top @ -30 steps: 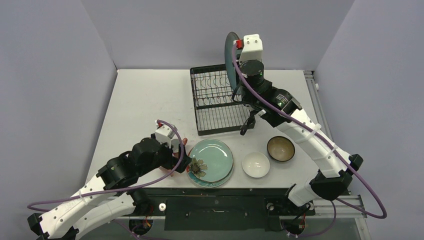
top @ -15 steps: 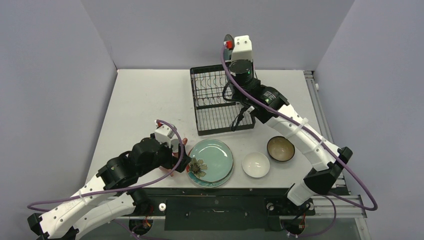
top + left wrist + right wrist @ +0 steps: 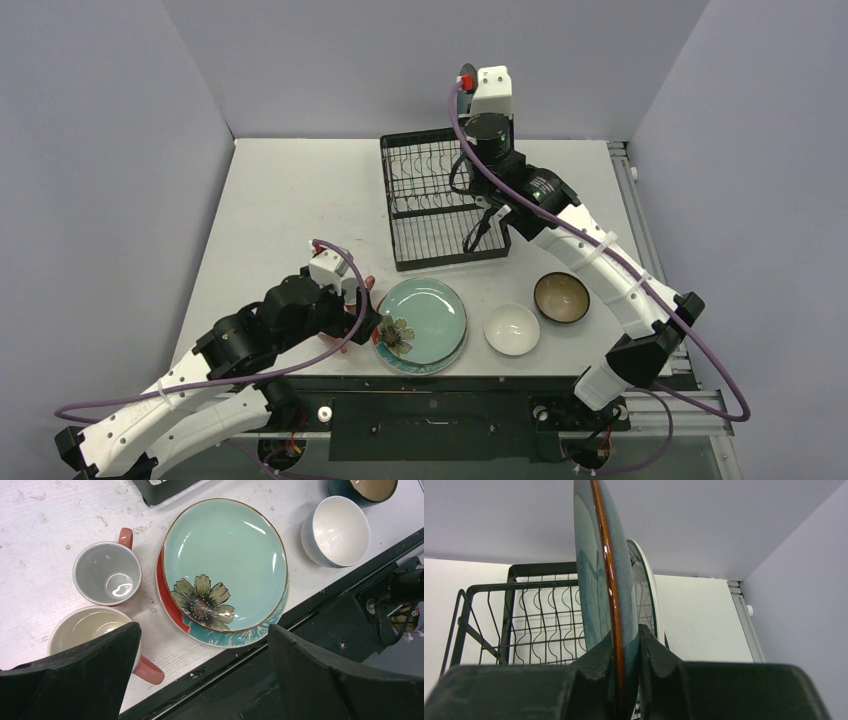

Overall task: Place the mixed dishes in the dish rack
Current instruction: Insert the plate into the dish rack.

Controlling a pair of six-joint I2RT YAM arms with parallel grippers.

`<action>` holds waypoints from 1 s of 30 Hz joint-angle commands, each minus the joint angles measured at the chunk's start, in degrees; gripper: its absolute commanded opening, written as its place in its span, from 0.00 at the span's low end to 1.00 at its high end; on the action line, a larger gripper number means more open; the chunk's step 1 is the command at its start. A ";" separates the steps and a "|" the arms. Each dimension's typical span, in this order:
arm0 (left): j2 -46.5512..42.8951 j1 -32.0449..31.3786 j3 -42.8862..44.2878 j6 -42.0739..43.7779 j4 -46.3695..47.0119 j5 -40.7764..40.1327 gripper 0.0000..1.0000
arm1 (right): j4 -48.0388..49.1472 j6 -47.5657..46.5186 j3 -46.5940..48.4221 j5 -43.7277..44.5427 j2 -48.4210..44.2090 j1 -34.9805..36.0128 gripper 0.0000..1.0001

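My right gripper [image 3: 626,635] is shut on the rim of a teal plate [image 3: 599,555] with a brown edge, held upright and edge-on above the black wire dish rack [image 3: 539,615]. A white green-rimmed plate [image 3: 647,587] stands just behind it. From above, only a sliver of the held plate [image 3: 463,75] shows beside the right wrist. My left gripper [image 3: 202,627] hangs open over the table's near edge, above two pink mugs [image 3: 106,573] [image 3: 85,630] and a light teal flowered plate [image 3: 225,550] stacked on a red plate [image 3: 167,600].
A white bowl [image 3: 511,329] and a dark brown-gold bowl [image 3: 561,297] sit right of the plate stack [image 3: 425,318]. The rack [image 3: 430,200] stands at the table's back middle. The black front rail runs just under the left fingers.
The right arm has swung the teal plate left and turned it edge-on over the rack's back; its face no longer shows from above. The left arm has not moved.
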 commanded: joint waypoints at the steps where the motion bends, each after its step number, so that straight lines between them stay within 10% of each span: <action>1: -0.14 0.22 -0.10 0.00 1.84 -0.71 0.96 | 9.56 1.06 1.71 0.75 0.20 -0.64 0.00; 30: 0.13 0.31 -0.09 0.23 1.92 -0.47 0.96 | 9.20 2.75 0.89 2.23 3.12 -1.14 0.00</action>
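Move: The teal plate is already upright in the right hand's fingers. The dish rack slots it is bound for lie about 8 cm ahead of that hand, 4 cm left and some 15 cm below. The green-rimmed plate already racked stands about 10 cm ahead, 4 cm right and 10 cm lower; the rack's left end is some 10 cm ahead, 25 cm left and 18 cm down. From the left hand those slots are roughly 30 cm ahead, 20 cm right and 6 cm up. The teal plate, still pinched by its near rim and kept upright, is lowered about 4.5 cm by the right hand towards the rack slots left of the green-rimmed plate, easing some 2 cm forward and 2 cm left on the way. The descent comes in two stages with a brief halt between; the fingers tip down only about 5 degrees and keep their hold. ##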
